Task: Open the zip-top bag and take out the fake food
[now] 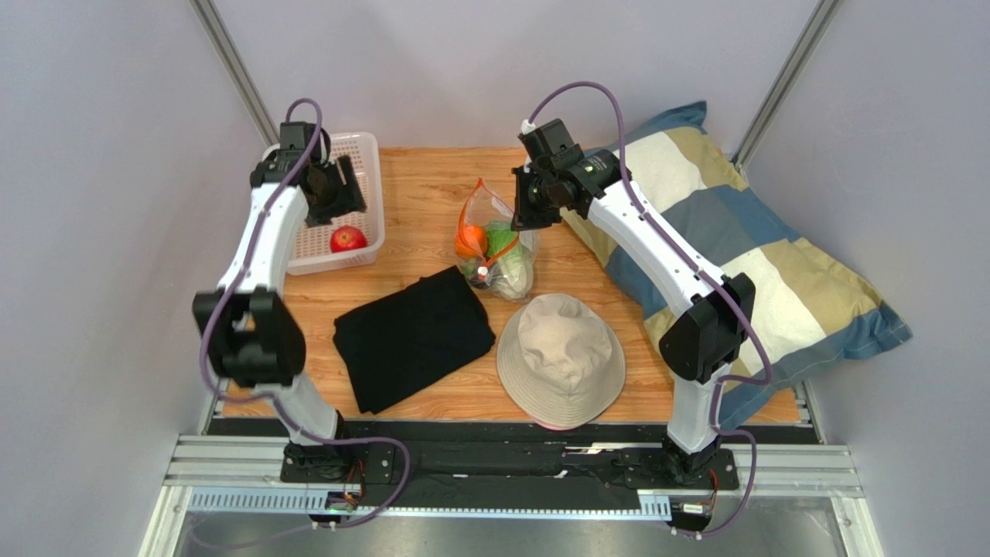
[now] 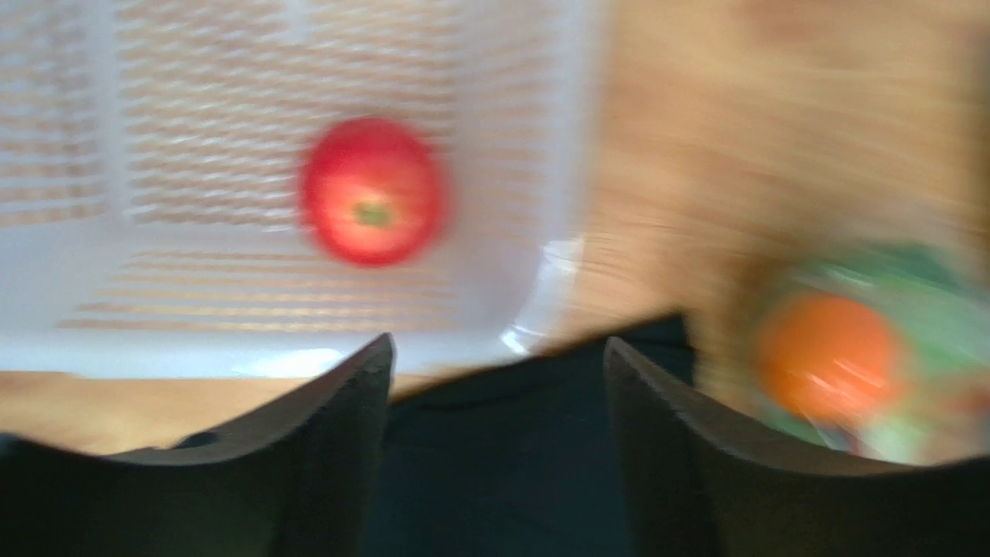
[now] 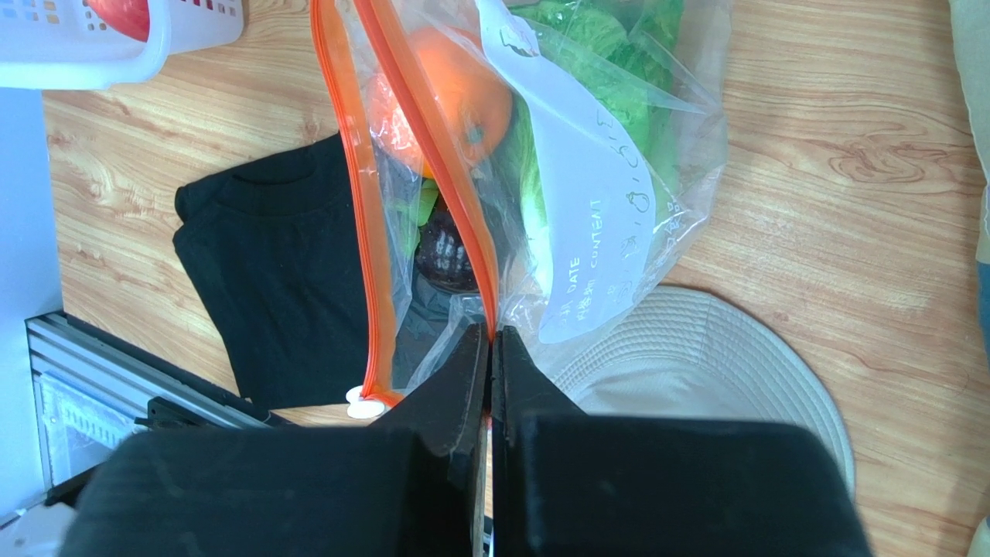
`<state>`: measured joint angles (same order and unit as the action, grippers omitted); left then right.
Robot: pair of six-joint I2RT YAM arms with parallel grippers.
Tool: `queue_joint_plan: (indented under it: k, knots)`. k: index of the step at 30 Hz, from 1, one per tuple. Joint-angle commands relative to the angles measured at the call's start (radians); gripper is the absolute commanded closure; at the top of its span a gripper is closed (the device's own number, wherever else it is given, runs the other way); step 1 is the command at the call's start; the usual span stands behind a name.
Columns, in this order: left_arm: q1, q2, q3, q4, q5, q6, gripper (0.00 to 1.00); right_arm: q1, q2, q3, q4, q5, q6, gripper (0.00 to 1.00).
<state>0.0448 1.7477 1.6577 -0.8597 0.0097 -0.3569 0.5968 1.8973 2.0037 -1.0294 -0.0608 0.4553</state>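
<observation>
The zip-top bag (image 1: 497, 246) stands on the wooden table, its mouth held up and open. My right gripper (image 1: 522, 207) is shut on one side of the orange zip strip (image 3: 447, 174), as the right wrist view shows (image 3: 489, 333). Inside the bag I see the orange fruit (image 3: 451, 99), the green cabbage (image 3: 598, 64) and the dark round fruit (image 3: 446, 252). The red apple (image 1: 346, 239) lies in the white mesh basket (image 1: 360, 157). My left gripper (image 1: 335, 189) hovers over the basket, open and empty (image 2: 497, 360). The left wrist view is blurred; the apple (image 2: 372, 192) shows there.
A folded black shirt (image 1: 413, 334) lies front left and a beige bucket hat (image 1: 560, 357) front centre. A patchwork pillow (image 1: 755, 261) fills the right side. The bag's white slider (image 3: 365, 404) hangs at the strip's end.
</observation>
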Motion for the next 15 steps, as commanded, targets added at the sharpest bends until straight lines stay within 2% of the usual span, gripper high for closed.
queue_joint_plan:
  k: [1, 3, 5, 6, 7, 11, 12, 15]
  knots:
    - [-0.178, -0.287, -0.218, 0.357, 0.327, -0.077, 0.37, -0.005, -0.021, 0.026, 0.023, 0.000, 0.000, 1.00]
    - [-0.233, -0.329, -0.298, 0.471, 0.406, -0.117, 0.41, -0.003, -0.023, 0.029, 0.022, -0.004, 0.006, 1.00]
    - [-0.308, -0.320, -0.335, 0.519, 0.426, -0.140, 0.53, -0.002, -0.024, 0.032, 0.023, -0.004, 0.010, 1.00]
    - [-0.331, -0.306, -0.334, 0.543, 0.443, -0.151, 0.56, -0.002, -0.024, 0.033, 0.025, -0.001, 0.010, 1.00]
    - [-0.353, -0.288, -0.323, 0.538, 0.446, -0.154, 0.64, -0.003, -0.024, 0.040, 0.025, -0.002, 0.011, 1.00]
    - [-0.453, -0.148, -0.176, 0.461, 0.398, -0.137, 0.78, 0.001, -0.026, 0.046, 0.025, -0.004, 0.020, 1.00]
    - [-0.462, -0.123, -0.146, 0.400, 0.351, -0.126, 0.82, 0.001, -0.027, 0.047, 0.025, -0.002, 0.020, 1.00]
    - [-0.476, -0.022, -0.033, 0.294, 0.314, -0.129, 0.82, 0.003, -0.030, 0.050, 0.025, -0.002, 0.028, 1.00]
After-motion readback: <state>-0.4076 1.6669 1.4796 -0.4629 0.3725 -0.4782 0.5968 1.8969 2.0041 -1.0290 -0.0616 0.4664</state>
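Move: The open bag's food lies about 29 cm to the right of the left hand, 3 cm back and 12 cm below. The red tomato in the basket is about 4 cm ahead of the left hand, 3 cm left and 14 cm below; the black cloth sits 18 cm back, 15 cm right and 18 cm down. From the right hand, pinching the bag's rim, the food is roughly 2 cm ahead, 4 cm left and 16 cm below. Left hand swings some 26 cm right, up then down, to the bag's mouth, fingers nearly shutting; right holds on. ##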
